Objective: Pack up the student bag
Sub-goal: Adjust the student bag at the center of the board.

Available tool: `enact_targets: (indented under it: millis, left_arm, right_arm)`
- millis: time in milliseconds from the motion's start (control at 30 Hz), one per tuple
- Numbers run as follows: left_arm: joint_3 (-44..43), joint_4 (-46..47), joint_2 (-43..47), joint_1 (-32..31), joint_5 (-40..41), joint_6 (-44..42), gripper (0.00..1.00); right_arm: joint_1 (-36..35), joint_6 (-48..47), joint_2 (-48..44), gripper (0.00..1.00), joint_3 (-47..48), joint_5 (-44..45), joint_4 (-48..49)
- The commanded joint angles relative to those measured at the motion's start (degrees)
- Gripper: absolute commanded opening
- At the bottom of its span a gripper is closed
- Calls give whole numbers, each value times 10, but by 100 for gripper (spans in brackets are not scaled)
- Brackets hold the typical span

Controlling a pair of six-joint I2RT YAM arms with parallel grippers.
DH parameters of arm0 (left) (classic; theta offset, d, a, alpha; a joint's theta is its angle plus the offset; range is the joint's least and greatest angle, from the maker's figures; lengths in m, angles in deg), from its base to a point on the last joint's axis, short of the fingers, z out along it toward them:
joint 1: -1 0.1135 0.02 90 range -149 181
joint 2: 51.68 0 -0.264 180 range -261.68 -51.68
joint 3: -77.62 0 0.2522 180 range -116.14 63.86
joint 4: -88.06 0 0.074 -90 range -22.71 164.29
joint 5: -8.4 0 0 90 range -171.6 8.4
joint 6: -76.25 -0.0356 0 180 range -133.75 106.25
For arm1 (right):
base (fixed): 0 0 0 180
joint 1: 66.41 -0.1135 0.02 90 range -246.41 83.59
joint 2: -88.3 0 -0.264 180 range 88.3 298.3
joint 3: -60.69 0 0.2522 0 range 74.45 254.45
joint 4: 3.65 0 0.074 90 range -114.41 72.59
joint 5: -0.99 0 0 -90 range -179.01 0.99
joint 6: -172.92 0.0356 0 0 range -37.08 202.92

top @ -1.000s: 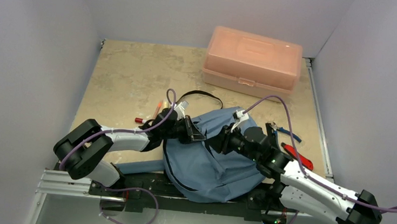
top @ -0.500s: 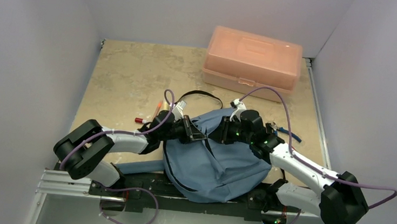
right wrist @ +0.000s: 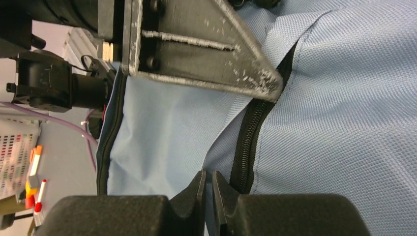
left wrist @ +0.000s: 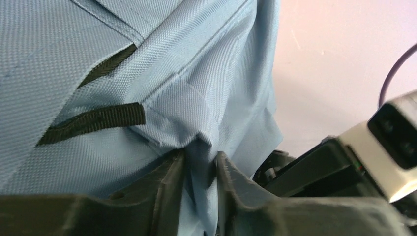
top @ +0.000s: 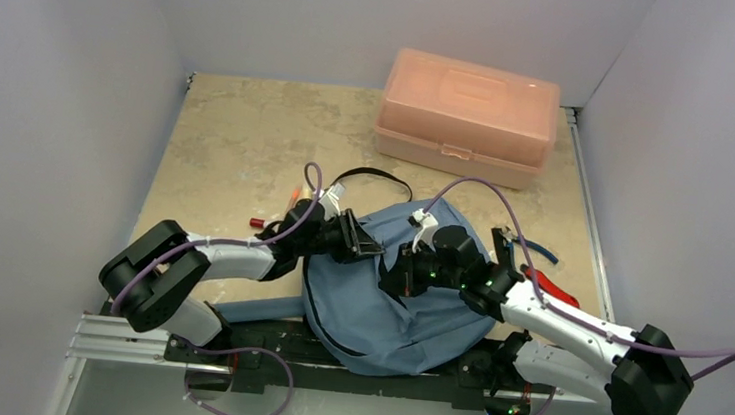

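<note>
The student bag (top: 384, 314), soft blue-grey fabric, lies flat at the near middle of the table between both arms. My left gripper (top: 360, 245) rests on its upper left part. In the left wrist view my left gripper (left wrist: 199, 158) has a bunched fold of the student bag (left wrist: 196, 98) between its slightly parted jaws. My right gripper (top: 396, 272) sits on the bag's middle. In the right wrist view my right gripper (right wrist: 209, 178) is pinched on a thin fold of the student bag (right wrist: 162, 128) just left of a dark zipper (right wrist: 248, 147).
A salmon-pink plastic box (top: 467, 116) stands closed at the back right. Pens (top: 290, 204) and a red marker (top: 257, 223) lie left of the bag. A red tool (top: 549, 287) and a blue-handled item (top: 533, 248) lie to its right. White walls enclose the table on three sides.
My right arm came down onto the bag's middle and its jaws closed on fabric beside the zipper. My left gripper stayed in place, its jaws parting a little around the fold.
</note>
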Motion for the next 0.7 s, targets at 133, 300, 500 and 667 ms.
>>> enact_targets:
  millis: [133, 300, 500, 667]
  left_arm:
    - [-140, -374, 36, -11, -7, 2, 43]
    - [-213, -585, 32, -20, 10, 25, 42]
    - [-256, -701, 32, -31, -18, 94, 42]
    - [-256, -652, 66, -83, -20, 158, 50]
  right_arm:
    - [-17, 11, -25, 26, 20, 11, -92]
    - [-21, 19, 22, 25, 30, -11, -95]
    - [-26, 38, -11, 28, 67, 66, -174]
    - [-24, 86, -44, 41, 118, 146, -307]
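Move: My left fingers are at a fold by the far end of the student bag's pocket zipper; the zipper's middle lies about 5 cm back, 3 cm to the right and some 3 cm below. The main zipper is about 14 cm back and 11 cm to the left of this hand, the black strap loop some 15 cm straight ahead. From my right hand the pocket zipper's middle is about 3 cm ahead, 1 cm left and 2 cm below. I let the blue fold come free of my left fingers, opening them to nearly half, lift that hand about 1 cm, then draw it some 6 cm back along the left side of the pocket zipper, tipping the fingers some 40 degrees to point steeply down. My right hand stays close over the zipper's near end: it eases about 1 cm back and down, rises again with a 2 cm shift right, and spreads its fingers. ##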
